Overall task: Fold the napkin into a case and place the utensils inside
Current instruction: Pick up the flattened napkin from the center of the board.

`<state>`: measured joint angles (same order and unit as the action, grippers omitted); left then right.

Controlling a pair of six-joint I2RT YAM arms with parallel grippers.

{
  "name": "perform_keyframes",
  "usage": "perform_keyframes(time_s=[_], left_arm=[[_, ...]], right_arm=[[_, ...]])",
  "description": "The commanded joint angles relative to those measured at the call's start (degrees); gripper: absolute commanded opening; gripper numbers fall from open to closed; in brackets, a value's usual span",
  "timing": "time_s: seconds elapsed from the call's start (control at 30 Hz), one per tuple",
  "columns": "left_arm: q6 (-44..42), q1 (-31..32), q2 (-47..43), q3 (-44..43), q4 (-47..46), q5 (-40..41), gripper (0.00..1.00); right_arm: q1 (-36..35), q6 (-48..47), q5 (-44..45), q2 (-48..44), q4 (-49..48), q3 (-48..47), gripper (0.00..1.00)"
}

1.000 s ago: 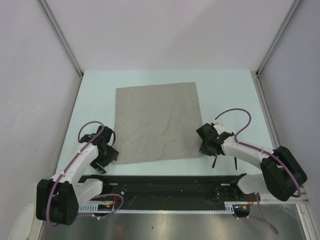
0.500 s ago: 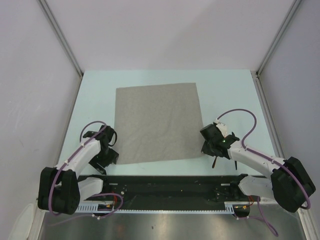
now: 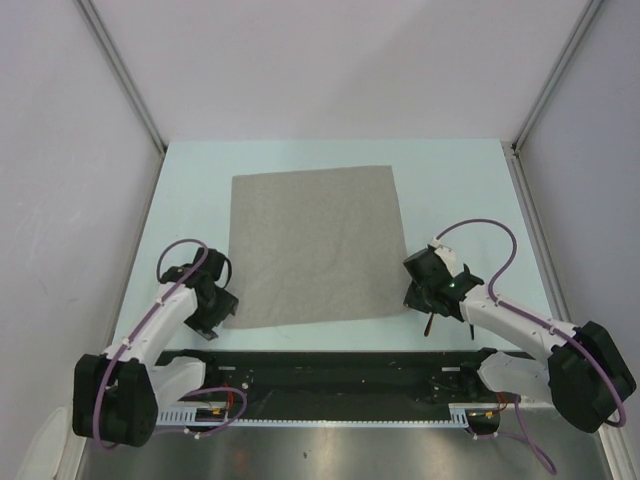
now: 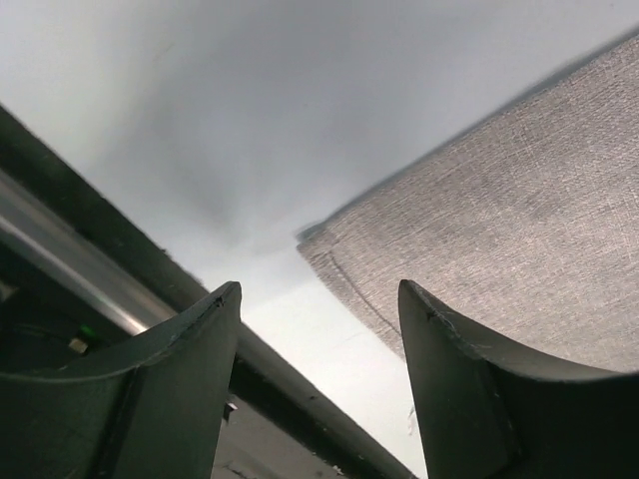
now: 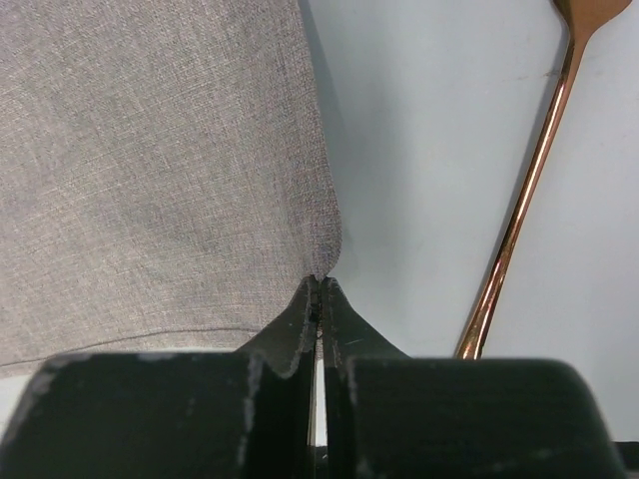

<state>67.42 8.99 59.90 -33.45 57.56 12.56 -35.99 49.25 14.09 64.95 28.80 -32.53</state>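
The grey-beige napkin (image 3: 312, 245) lies flat and unfolded on the pale table. My right gripper (image 3: 416, 296) sits at its near right corner. In the right wrist view the jaws (image 5: 319, 282) are shut with the tip of that napkin (image 5: 150, 150) corner pinched between them. The copper fork (image 5: 519, 210) lies on the table just right of that gripper, its handle (image 3: 428, 325) running toward the near edge. My left gripper (image 3: 212, 314) is at the near left corner. Its jaws (image 4: 319, 289) are open, with the napkin corner (image 4: 499, 230) just beyond the fingertips and untouched.
A black rail (image 3: 330, 375) runs along the table's near edge, right behind both grippers. White walls and metal posts (image 3: 125, 80) enclose the pale table (image 3: 450, 180) on three sides.
The left gripper has edged toward the napkin's near left corner and its jaws have narrowed a little. The right arm has shifted slightly, still shut at the right corner. The napkin lies as before.
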Motion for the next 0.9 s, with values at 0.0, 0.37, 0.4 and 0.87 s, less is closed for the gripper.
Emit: perform_keyframes(time_s=[0.0,0.37,0.4,0.87], left_arm=[[2.19,-0.03,2.58,1.63,-5.26,-2.45,0.69],[5.71,-0.38,6.46,6.46,-9.04,1.68,0.46],[5.79,-0.47,6.37,6.99,-10.26,1.68,0.38],[-13.87,-0.82,-19.85,-7.14,-11.32,-0.24,0.0]], right_arm=[[0.13,-0.3,0.24,-1.84,-0.32,0.45,0.0],[0.57,-0.21,0.15,-4.48,0.65,1.16,0.0],[0.65,-0.21,-0.02,-4.65,0.65,1.07,0.0],[2.77,-15.14,-12.48,-13.35,-0.15,-10.6,0.0]])
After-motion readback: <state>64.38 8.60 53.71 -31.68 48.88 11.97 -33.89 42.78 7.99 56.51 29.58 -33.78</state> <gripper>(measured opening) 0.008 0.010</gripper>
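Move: The napkin lies flat, its near left corner almost under the open left fingers, about 1 cm to the right and some 3 cm below. The right hand already pinches the near right corner, roughly 45 cm right and 5 cm ahead of the left hand; from the right hand, the left corner is 45 cm left and 5 cm back, 4 cm lower. Beside the right hand, the fork lies about 7 cm to the right, the dark utensil about 16 cm, both level with it. The left fingers pinch the napkin's near left corner close to the board: the hand sinks a good 2 cm, eases slightly forward as the fingers shut, then lifts about 3.5 cm and goes another 2 cm forward. The right hand keeps its pinch on the near right corner and rises nearly 4 cm, slowly at first and quickest at the end. ##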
